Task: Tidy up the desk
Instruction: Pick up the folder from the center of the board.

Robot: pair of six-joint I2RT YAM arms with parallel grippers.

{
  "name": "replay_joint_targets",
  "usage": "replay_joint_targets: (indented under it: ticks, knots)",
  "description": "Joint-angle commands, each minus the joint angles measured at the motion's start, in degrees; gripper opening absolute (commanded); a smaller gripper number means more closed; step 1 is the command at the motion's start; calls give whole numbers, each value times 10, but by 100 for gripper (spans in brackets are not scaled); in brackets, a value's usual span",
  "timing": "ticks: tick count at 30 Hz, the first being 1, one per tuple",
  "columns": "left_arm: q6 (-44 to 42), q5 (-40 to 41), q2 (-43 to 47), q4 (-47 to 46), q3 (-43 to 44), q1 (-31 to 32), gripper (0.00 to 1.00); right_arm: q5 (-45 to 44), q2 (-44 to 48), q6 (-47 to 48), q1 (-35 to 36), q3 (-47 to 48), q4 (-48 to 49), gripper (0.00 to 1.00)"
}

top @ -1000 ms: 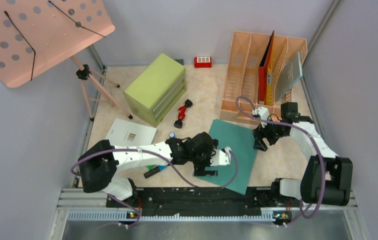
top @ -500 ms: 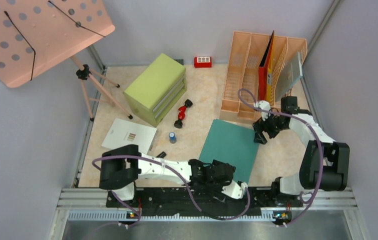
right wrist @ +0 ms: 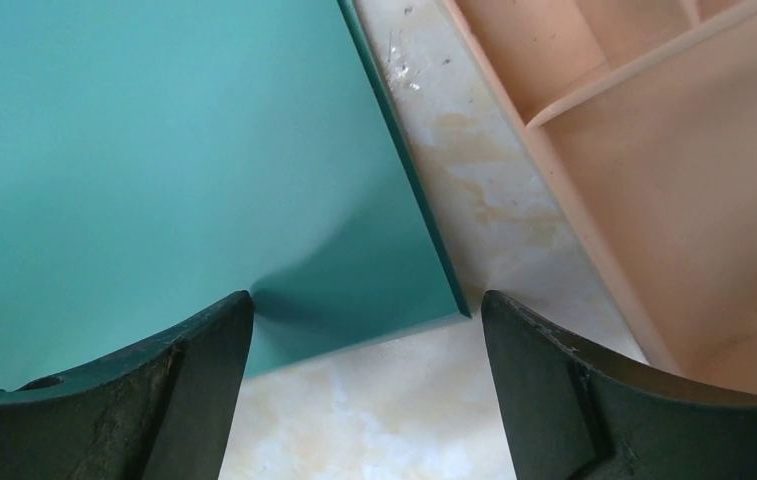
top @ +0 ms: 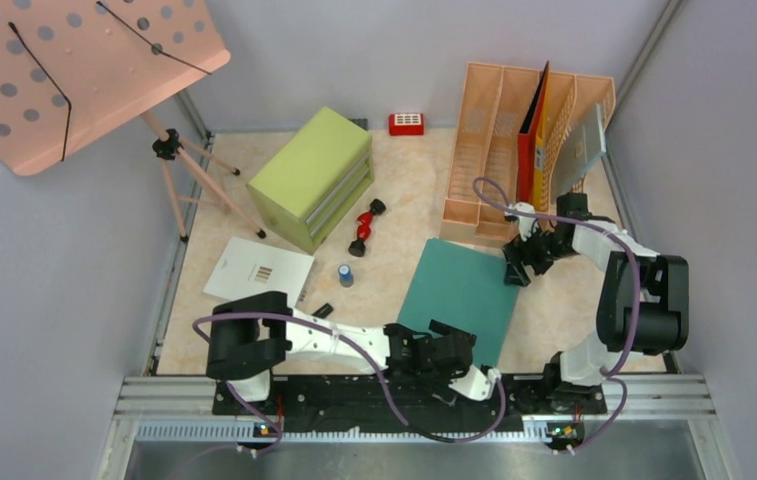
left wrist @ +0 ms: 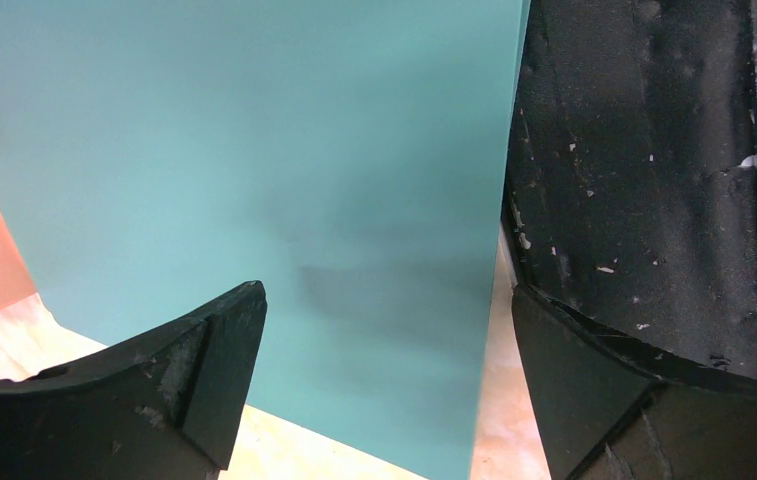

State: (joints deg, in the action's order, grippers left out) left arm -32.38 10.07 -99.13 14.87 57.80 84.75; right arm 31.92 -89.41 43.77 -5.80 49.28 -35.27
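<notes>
A flat teal folder (top: 459, 292) lies on the beige marble desk (top: 404, 185), right of the middle. My left gripper (top: 451, 343) is open and low at the folder's near corner. In the left wrist view its open gripper (left wrist: 384, 330) frames the teal folder (left wrist: 254, 150) and a strip of desk (left wrist: 489, 400), with nothing between the fingers. My right gripper (top: 516, 268) is open at the folder's far right corner. In the right wrist view that folder (right wrist: 154, 150) has its corner between the spread fingers of the gripper (right wrist: 366, 320), above bare desk (right wrist: 374, 420).
A peach file organizer (top: 524, 140) with red and yellow folders stands just behind the right gripper (right wrist: 674, 150). A green drawer cabinet (top: 314, 175), red box (top: 406, 123), red-black piece (top: 364, 228), blue cap (top: 346, 273), white sheet (top: 259, 268), black marker (top: 322, 311) and peach board (top: 74, 70) are on the left. The black front rail (left wrist: 644, 170) runs beside the left gripper.
My left arm has swung from above the folder down to its near corner by the front rail. The right gripper has opened wider and edged toward the folder's far right corner.
</notes>
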Motion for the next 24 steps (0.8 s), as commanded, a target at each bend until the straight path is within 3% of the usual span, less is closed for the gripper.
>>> replay_joint_targets:
  ticks: [1, 14, 24]
  knots:
    - [-5, 39, 24, -13, -11, -3, 98, 39, -14, 29, -3, 21, 35, 83]
    - [-6, 104, 48, -28, -61, -8, 98, 98, -35, 94, 5, 37, -82, 73]
    - [13, 115, 72, -22, -94, -35, 98, 142, -24, 77, 47, 105, -157, 50]
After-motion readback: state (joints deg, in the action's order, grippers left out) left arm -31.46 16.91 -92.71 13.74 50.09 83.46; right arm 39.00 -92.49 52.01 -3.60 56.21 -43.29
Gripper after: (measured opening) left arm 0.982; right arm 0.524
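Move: The teal folder lies flat about 2 cm below both hands. Its middle is some 11 cm ahead and 2 cm left of the left hand, which straddles its near edge. From the right hand, already over its far right corner, the middle is about 9 cm back and 11 cm left. The rack's middle is some 22 cm ahead and 4 cm right of the right hand. The blue bottle stands about 19 cm ahead and 25 cm left of the left hand. The right hand closes its fingers from wide open to about half around the folder's far right corner, the near finger on its face and the other coming up to the far edge, while it works about 3 cm left, dips forward and back by a centimetre or so, turns some 10 degrees counter-clockwise, and at the end rises about 2 cm. The left hand, low at the near edge with its rear finger at that edge, slides about 4 cm left and 2 cm forward along with the folder, fingers staying wide open. ##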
